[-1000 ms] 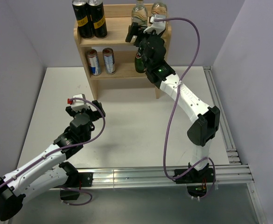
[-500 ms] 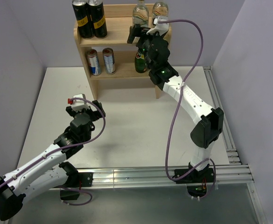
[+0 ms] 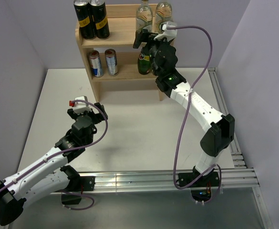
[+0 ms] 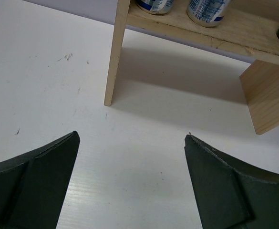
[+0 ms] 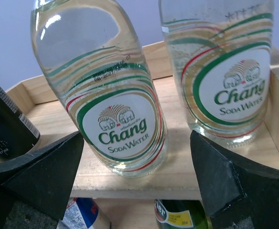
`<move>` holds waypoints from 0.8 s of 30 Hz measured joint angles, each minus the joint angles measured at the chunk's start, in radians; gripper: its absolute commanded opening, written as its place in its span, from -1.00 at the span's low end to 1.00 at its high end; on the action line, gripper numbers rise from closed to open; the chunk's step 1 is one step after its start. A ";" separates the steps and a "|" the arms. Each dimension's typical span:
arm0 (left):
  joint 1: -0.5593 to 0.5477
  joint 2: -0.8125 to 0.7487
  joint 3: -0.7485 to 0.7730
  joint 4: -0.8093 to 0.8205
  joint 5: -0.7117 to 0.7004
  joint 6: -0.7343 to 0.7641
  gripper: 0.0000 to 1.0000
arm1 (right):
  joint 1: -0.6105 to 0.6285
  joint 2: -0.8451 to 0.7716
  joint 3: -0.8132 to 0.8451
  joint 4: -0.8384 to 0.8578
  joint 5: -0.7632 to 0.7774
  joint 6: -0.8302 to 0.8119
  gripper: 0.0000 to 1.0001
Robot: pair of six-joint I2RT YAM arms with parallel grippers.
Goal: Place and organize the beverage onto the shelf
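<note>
The pale wood shelf (image 3: 121, 27) stands at the table's far edge. On its top tier are two black cans (image 3: 91, 19) at the left and two clear Chang soda water bottles (image 3: 143, 13) at the right. My right gripper (image 3: 145, 37) is open and empty, just in front of the top tier. In the right wrist view its jaws (image 5: 135, 138) stand wide either side of the left bottle (image 5: 115, 95), short of it, with the second bottle (image 5: 225, 71) to the right. My left gripper (image 3: 86, 109) is open and empty over the table; the left wrist view (image 4: 129, 138) shows the same.
The middle tier holds two blue-and-silver cans (image 3: 103, 62) and a green bottle (image 3: 143, 62). The shelf's left leg (image 4: 115, 52) and right side panel (image 4: 268, 95) rest on the white table (image 3: 129, 124). Grey walls close in left and right. A metal rail (image 3: 225, 119) runs along the right edge.
My right arm's elbow has swung to the right and the gripper has shifted slightly right and back from the left bottle. My left arm has not moved.
</note>
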 measured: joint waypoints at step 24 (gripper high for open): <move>0.000 -0.008 0.000 -0.012 -0.001 -0.003 0.99 | 0.122 -0.104 -0.512 -0.330 0.183 0.163 1.00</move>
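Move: The right hand, empty and open, is already just clear of the nearer soda water bottle standing on the top shelf: its middle is about 8 cm ahead, 3 cm to the left and 4 cm higher. The other soda bottle stands roughly 9 cm ahead and 4 cm to the right, at the same height. On the shelf below, the front green bottle is some 9 cm ahead, 2 cm left and 15 cm down. From the left hand, the nearer soda bottle lies about 28 cm ahead, 24 cm right and 27 cm up. Backwards first, then steeply down: the right hand eases some 3 cm away from the soda bottles at the top shelf, then drops fast in front of the shelf, past the level of the green bottles, about 26 cm in all, drawing back a few centimetres more at the end. As it sinks, the wrist tips some 35 degrees downward and rolls left side down; the fingers stay wide open and empty. ##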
